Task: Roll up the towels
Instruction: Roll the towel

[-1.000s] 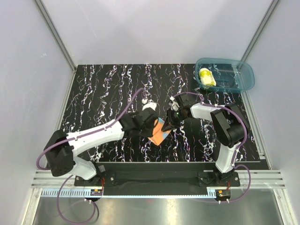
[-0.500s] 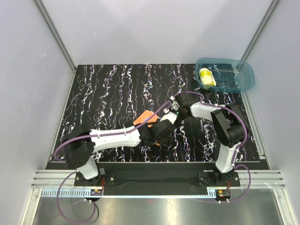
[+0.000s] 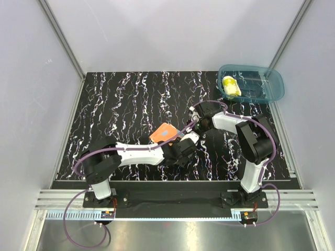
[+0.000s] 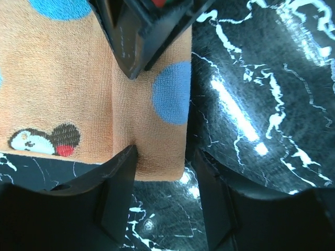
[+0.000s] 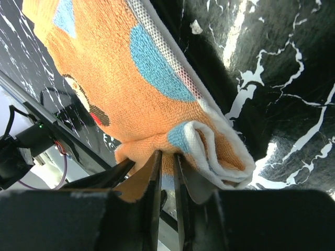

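The orange towel [image 3: 163,133] with blue patches lies on the black mat between the two arms. My right gripper [image 5: 165,167] is shut on its near edge, beside a loosely rolled white-edged end [image 5: 220,157]. In the top view the right gripper [image 3: 195,124] sits at the towel's right. My left gripper [image 4: 165,151] stands open, its fingers either side of the towel's [image 4: 78,94] corner without pinching it; in the top view it [image 3: 178,145] is just below the towel. The yellow towel [image 3: 231,86] lies rolled in the teal bin [image 3: 277,86].
The black marbled mat [image 3: 120,104] covers the table. The teal bin stands at its back right corner. Metal frame posts [image 3: 63,39] and pale walls close in the sides. The left arm [image 3: 136,154] lies low across the mat's front.
My left gripper has opened and let go of the orange towel. The left arm swung right and nearer. The towel has shifted up and left, with the right gripper still holding it.
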Motion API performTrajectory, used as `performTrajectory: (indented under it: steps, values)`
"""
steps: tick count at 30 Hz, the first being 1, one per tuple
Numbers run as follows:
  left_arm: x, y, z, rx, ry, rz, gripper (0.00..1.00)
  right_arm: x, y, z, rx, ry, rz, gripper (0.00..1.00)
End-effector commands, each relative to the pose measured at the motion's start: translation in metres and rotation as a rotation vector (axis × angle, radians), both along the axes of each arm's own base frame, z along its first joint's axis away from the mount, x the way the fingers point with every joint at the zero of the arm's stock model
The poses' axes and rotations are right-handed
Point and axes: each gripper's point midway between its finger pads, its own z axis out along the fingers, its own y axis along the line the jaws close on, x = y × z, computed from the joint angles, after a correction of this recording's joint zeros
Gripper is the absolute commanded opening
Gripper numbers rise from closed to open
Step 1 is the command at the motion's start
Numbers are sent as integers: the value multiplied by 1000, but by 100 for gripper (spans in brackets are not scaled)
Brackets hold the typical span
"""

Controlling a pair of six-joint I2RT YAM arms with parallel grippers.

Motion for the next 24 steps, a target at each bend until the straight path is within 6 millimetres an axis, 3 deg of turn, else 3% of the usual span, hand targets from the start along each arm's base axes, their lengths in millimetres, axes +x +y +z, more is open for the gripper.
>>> performTrajectory:
  steps: [1,4,9,16,24]
  values:
    - [7,6,-10,22,-36,22,55,12,-7,-4,-52,-38,10,22]
    - [1,17,-20,33,-27,26,57,14,-7,-5,-55,-37,16,22]
    - [0,18,-30,45,-13,22,55,20,-4,-7,-53,-34,28,22]
    - [-1,29,-51,91,19,34,36,26,-4,-12,-68,-19,52,22]
    - [3,30,-60,97,60,40,19,30,-14,-16,-83,-6,37,22]
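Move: The near end of the orange towel's folded edge lies almost directly beneath the left hand's open fingers, about 2 cm down and level with it sideways. The right gripper already holds the far end, roughly 8 cm ahead and 5 cm right of the left hand; the towel's flat part spreads about 4 cm ahead and 6 cm left. From the right hand, the near end is some 8 cm back and 5 cm left. Down about 1.5 cm first, the left hand brings its half-open fingers around the near end of the fold, then closes to pinch it while easing forward about 2 cm. The right hand keeps its grip on the far end and moves forward by a similar 2 cm, barely sinking. ##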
